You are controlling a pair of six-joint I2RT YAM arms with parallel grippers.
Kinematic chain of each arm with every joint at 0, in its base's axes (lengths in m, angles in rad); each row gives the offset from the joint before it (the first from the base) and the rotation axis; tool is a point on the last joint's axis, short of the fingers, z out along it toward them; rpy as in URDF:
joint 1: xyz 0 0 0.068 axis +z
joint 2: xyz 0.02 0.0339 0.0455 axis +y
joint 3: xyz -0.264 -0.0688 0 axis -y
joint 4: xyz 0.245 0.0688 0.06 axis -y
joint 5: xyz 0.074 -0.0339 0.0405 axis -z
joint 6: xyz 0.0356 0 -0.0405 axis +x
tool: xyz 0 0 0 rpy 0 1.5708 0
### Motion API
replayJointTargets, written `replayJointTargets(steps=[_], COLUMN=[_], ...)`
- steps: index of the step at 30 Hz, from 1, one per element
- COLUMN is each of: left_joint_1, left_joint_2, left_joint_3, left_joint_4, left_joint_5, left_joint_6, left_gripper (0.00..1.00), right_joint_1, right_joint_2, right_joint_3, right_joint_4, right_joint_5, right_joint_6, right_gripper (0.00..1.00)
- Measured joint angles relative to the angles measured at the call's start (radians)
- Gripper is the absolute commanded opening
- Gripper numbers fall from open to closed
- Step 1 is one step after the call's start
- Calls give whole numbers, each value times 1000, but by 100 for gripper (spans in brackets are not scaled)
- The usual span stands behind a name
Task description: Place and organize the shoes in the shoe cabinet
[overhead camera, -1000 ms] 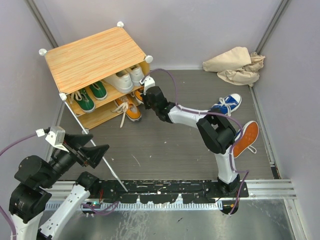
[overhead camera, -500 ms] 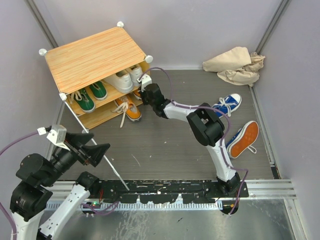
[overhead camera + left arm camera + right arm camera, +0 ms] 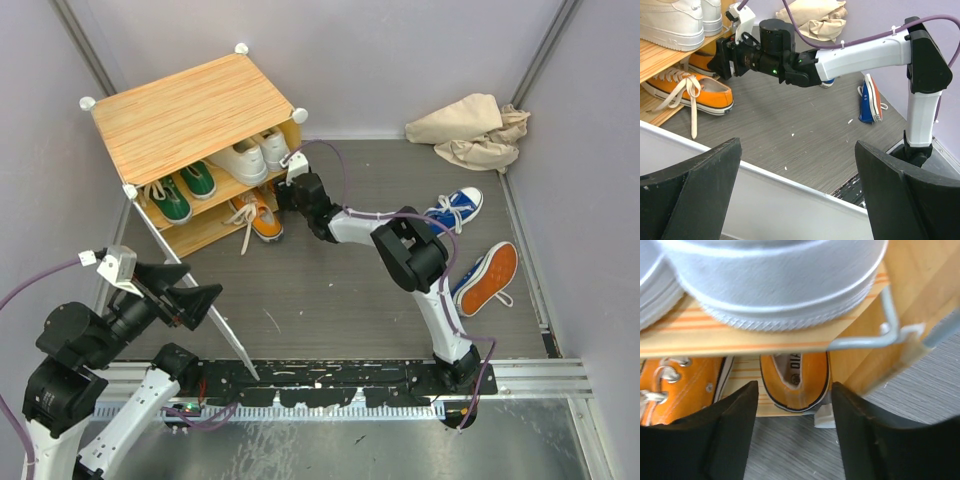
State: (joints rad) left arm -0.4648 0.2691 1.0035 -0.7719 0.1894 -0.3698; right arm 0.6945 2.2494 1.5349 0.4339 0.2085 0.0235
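Observation:
The shoe cabinet (image 3: pixel 190 112) stands at the back left with its pale door (image 3: pixel 226 340) swung open toward me. White shoes (image 3: pixel 247 158) and green shoes (image 3: pixel 180 194) sit on the upper shelf. One orange shoe (image 3: pixel 256 216) lies on the lower shelf. My right gripper (image 3: pixel 289 192) is at the cabinet's right front corner, open. A second orange shoe's heel (image 3: pixel 795 382) rests on the lower shelf just beyond its fingertips. Two blue shoes (image 3: pixel 456 208) (image 3: pixel 487 277) lie on the floor at right, one on its side. My left gripper (image 3: pixel 797 150) hangs open over the door's edge (image 3: pixel 765 197).
A crumpled beige cloth (image 3: pixel 472 130) lies in the back right corner. Purple walls close in the floor on three sides. The right arm (image 3: pixel 860 50) stretches across the middle of the floor toward the cabinet. A black rail (image 3: pixel 330 380) runs along the near edge.
The right gripper has opened and let go of the orange shoe, which now rests on the lower shelf. The door panel has tilted slightly; the left gripper has shifted slightly.

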Motion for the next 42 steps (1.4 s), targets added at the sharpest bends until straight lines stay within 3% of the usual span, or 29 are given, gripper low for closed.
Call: replayJointTargets(steps=[3,8,20,31,42], left_joint_1=[0,0,0,0,0], left_joint_2=[0,0,-46,-67,-67], left_joint_3=[0,10,69,68,67], left_joint_4=[-2,-14,-123,-129,-129], left_joint_5=[-2,-8,-79,-103,-103], left_joint_6=[0,0,-1,-11,-12], left_gripper=[98,98,98,98,98], right_joint_1=[10,6,-17,93,96], right_joint_2=[-11,-94,-404,-359,-245], right_joint_3=[-47,-162,-375,-422,-339], right_joint_4=[57,93,144,64,32], right_joint_5=[-6,-38,-246,-336,-333], right_joint_6=[7,27,85,44,25], right_gripper=[79,82,80,80,75])
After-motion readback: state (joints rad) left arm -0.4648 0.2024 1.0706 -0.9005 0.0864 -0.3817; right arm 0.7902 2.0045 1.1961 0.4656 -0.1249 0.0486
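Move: Behind and to the left of the right hand, about 5 cm back and 9 cm left and slightly lower, is the middle of the left orange shoe, its heel jutting from the lower shelf. The right orange shoe, just let go, lies 9 cm ahead and 5 cm left, a touch lower; the right white shoe is 8 cm ahead, 3 cm left, some 13 cm up. From the left hand, the left orange shoe is roughly 32 cm ahead, 8 cm right and 29 cm down. Backing out of the lower shelf from the right orange shoe, the right hand opens its fingers wider, climbs about 9 cm while edging right, then sweeps back and left, turning some 25 degrees counter-clockwise and sinking to its starting height, open fingers at the left orange shoe's heel. The left hand eases 3 cm left and slightly back. ##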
